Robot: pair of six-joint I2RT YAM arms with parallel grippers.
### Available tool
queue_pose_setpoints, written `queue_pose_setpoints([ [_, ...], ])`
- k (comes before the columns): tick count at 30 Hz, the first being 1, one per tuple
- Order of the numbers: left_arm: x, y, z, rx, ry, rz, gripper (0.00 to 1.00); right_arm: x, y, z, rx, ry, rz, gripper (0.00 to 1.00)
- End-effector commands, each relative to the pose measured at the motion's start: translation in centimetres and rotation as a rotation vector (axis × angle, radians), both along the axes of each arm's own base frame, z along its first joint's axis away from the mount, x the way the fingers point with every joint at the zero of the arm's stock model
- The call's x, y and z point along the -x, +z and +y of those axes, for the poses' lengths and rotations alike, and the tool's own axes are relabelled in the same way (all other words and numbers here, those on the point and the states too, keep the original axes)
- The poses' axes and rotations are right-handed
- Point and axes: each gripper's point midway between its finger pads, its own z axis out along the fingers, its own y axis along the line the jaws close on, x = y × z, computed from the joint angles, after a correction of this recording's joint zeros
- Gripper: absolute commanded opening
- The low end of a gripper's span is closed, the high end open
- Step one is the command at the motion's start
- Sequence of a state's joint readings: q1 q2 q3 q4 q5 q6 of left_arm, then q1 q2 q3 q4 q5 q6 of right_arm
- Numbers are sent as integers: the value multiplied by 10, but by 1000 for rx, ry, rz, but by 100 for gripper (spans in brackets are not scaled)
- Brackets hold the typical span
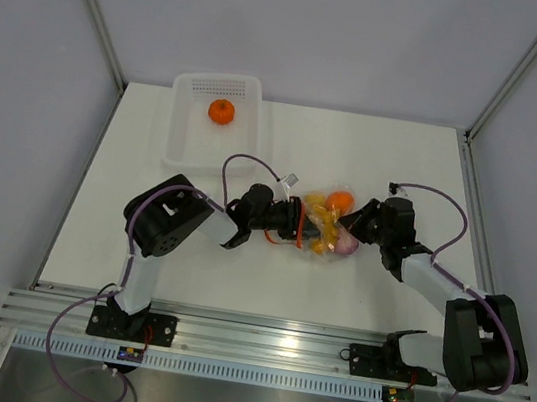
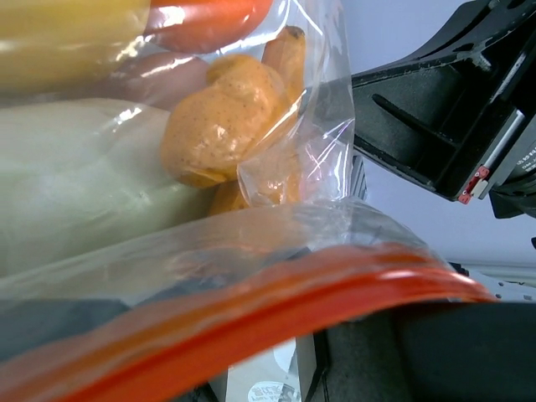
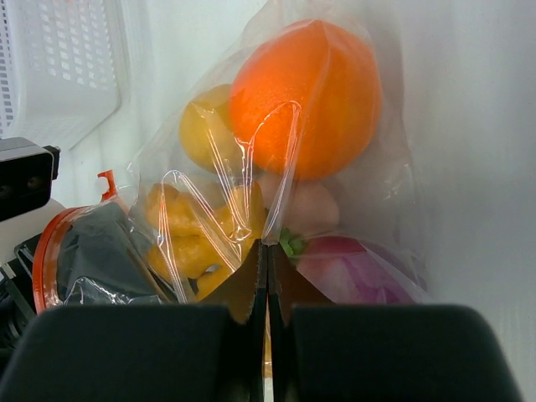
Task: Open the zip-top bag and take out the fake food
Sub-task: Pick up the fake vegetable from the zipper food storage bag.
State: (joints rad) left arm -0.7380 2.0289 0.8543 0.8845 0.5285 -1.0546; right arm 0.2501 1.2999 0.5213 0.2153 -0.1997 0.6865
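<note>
The zip-top bag (image 1: 324, 224) lies at mid-table between my two grippers, its red-orange zipper strip (image 2: 251, 322) curving across the left wrist view. Fake food fills it: an orange ball (image 3: 306, 96), yellow pieces (image 3: 188, 226), a purple-pink onion piece (image 3: 352, 272) and a white radish piece (image 2: 75, 176). My right gripper (image 3: 268, 247) is shut on a fold of the bag's clear plastic at the bag's right end. My left gripper (image 1: 296, 222) is at the bag's mouth with its jaws closed on it. One dark finger (image 3: 100, 251) sits inside the zipper loop.
A white perforated basket (image 1: 182, 138) stands at the back left with one orange tangerine (image 1: 221, 111) in it. The right arm's black wrist (image 2: 444, 126) is close in front of the left wrist camera. Grey walls close in the table on three sides.
</note>
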Motion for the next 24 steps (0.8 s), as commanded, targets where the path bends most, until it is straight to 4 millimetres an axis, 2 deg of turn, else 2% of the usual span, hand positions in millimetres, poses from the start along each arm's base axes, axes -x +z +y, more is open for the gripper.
queue_pose_setpoints([
  [1,-3,26,-6,42,-21,-83,16,-8,16,5,-15,-4,-43,0],
  [6,-2,33,-2,57,-25,-76,13,-15,6,-11,29,-81,10,0],
  [9,-4,38,4,71,-17,-68,13,-18,4,-27,21,-139,25,0],
  [14,-6,43,11,69,-6,-65,12,-16,10,-55,16,-250,14,0],
  [18,-9,48,17,77,2,-65,12,-13,12,-84,77,-391,3,0],
  [24,-12,51,28,76,18,-58,12,-3,22,-108,103,-516,-32,0],
])
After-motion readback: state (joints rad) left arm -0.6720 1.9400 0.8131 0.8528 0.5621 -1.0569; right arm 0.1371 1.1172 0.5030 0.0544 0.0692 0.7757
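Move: The yellow-brown fake vegetable, shaped like ginger, sits in the left fingers inside the bag, its middle about 2 cm right of the left hand point. The white basket it is bound for lies some 24 cm ahead and 28 cm left, and the orange zip edge 4 cm left. From the right hand this vegetable is about 3 cm back and 4 cm left; the big orange is 5 cm ahead and 1 cm left, the purple onion 4 cm back and 1 cm right. The bag's closed end, still pinched in the shut right fingers, is drawn about 8 cm to the right and away from the left gripper, slightly up late on, that wrist swinging some 20 degrees clockwise. The left hand keeps its grip on the fake vegetable and eases the opposite way, about 2.5 cm left and 2 cm up, a little forward. ##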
